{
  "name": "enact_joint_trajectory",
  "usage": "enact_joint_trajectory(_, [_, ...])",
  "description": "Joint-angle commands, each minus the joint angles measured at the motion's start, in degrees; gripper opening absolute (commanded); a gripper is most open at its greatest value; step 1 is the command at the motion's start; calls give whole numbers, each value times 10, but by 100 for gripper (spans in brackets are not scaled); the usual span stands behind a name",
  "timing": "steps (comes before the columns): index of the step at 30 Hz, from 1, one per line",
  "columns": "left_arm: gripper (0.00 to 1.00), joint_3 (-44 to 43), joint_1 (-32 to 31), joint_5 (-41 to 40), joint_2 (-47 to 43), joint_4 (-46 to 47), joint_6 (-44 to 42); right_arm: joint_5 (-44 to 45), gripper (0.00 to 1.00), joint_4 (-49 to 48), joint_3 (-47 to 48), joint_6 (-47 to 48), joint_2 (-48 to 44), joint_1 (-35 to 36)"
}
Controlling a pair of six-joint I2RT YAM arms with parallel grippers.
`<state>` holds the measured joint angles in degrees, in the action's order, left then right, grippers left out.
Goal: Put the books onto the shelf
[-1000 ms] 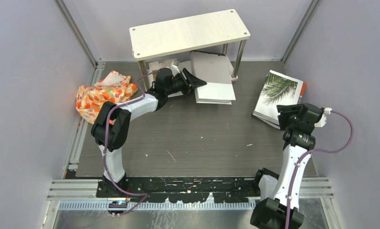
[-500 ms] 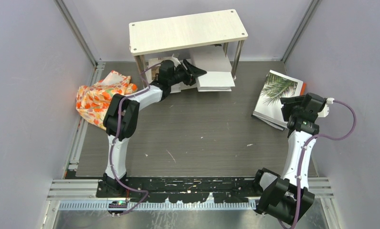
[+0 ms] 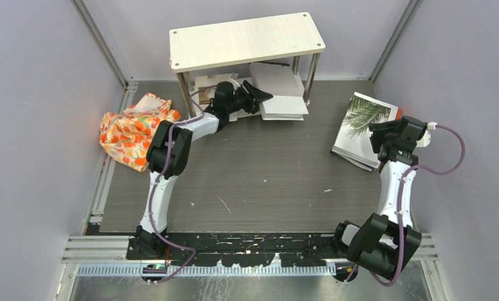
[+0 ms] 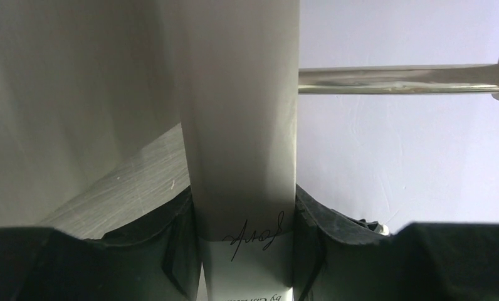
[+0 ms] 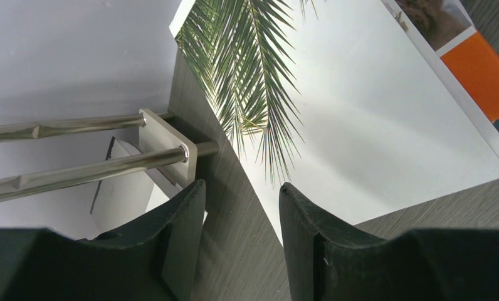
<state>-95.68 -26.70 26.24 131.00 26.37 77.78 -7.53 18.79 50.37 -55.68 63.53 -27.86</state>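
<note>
The shelf [image 3: 247, 41] stands at the back middle of the table. My left gripper [image 3: 260, 96] is shut on the edge of a grey-white book [image 3: 284, 100], which lies flat, its far half under the shelf's top board. In the left wrist view that book [image 4: 244, 125] fills the gap between the black fingers [image 4: 172, 251] of the gripper [image 4: 244, 210]. A beige-covered book [image 3: 208, 84] lies under the shelf's left end. My right gripper [image 5: 242, 188] is open, just off the near corner of the palm-leaf book [image 5: 372, 125]. That book [image 3: 366, 120] lies on an orange one [image 5: 479, 72].
An orange-and-white floral cloth [image 3: 134, 130] is bunched at the left edge of the mat. The shelf's metal legs [image 4: 404, 78] stand close beside the held book. Grey walls close in on both sides.
My left arm has stretched out and pushed the grey-white book back, farther under the shelf's top board. The right gripper has shifted a little toward the back beside the palm-leaf book.
</note>
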Motion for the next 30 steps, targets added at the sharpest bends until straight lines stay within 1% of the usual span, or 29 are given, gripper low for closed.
enact_joint_trajectory(1, [48, -39, 1, -23, 11, 70, 4, 2, 52, -56, 28, 22, 13, 9])
enact_joint_trajectory(5, [52, -56, -3, -34, 27, 66, 1, -1, 53, -68, 32, 29, 27, 12])
enact_joint_trajectory(13, [71, -88, -13, -60, 43, 30, -10, -9, 53, -77, 32, 41, 41, 13])
enact_joint_trajectory(16, [76, -82, -16, -72, 35, 26, -12, -12, 53, -79, 31, 44, 42, 13])
enact_joint_trajectory(24, [80, -42, -22, -88, -1, -4, -31, -30, 54, -78, 41, 49, 42, 23])
enact_joint_trajectory(27, [80, -35, -22, -88, -8, -7, -34, -22, 55, -64, 57, 74, 44, 61])
enact_joint_trajectory(30, [80, -35, -22, -87, -13, -16, -41, -4, 56, -47, 81, 96, 58, 119])
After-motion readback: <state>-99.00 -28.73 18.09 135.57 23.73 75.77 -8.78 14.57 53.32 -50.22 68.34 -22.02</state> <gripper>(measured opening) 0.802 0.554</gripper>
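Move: The left hand still grips the white books by their left side, with their middle about 6 cm to its right and 3 cm ahead. The coffee book on the same lower board lies some 17 cm to its left, level with it, 5 cm lower. From the right hand the white books are roughly 31 cm to the left, 15 cm ahead and 4 cm down; the palm-leaf book lies straight ahead 7 cm and 13 cm below. Sinking slightly at first, the left hand eases the white books about 2.5 cm farther into the shelf while its fingers spread wide, the upper one coming clear of the stack, then it drops some 3 cm and backs off a little. The right hand, fingers staying half open and touching nothing, creeps forward above the palm-leaf book, then swings left towards the shelf in the last instant, about 4 cm in all, turning some 10 degrees counter-clockwise. ##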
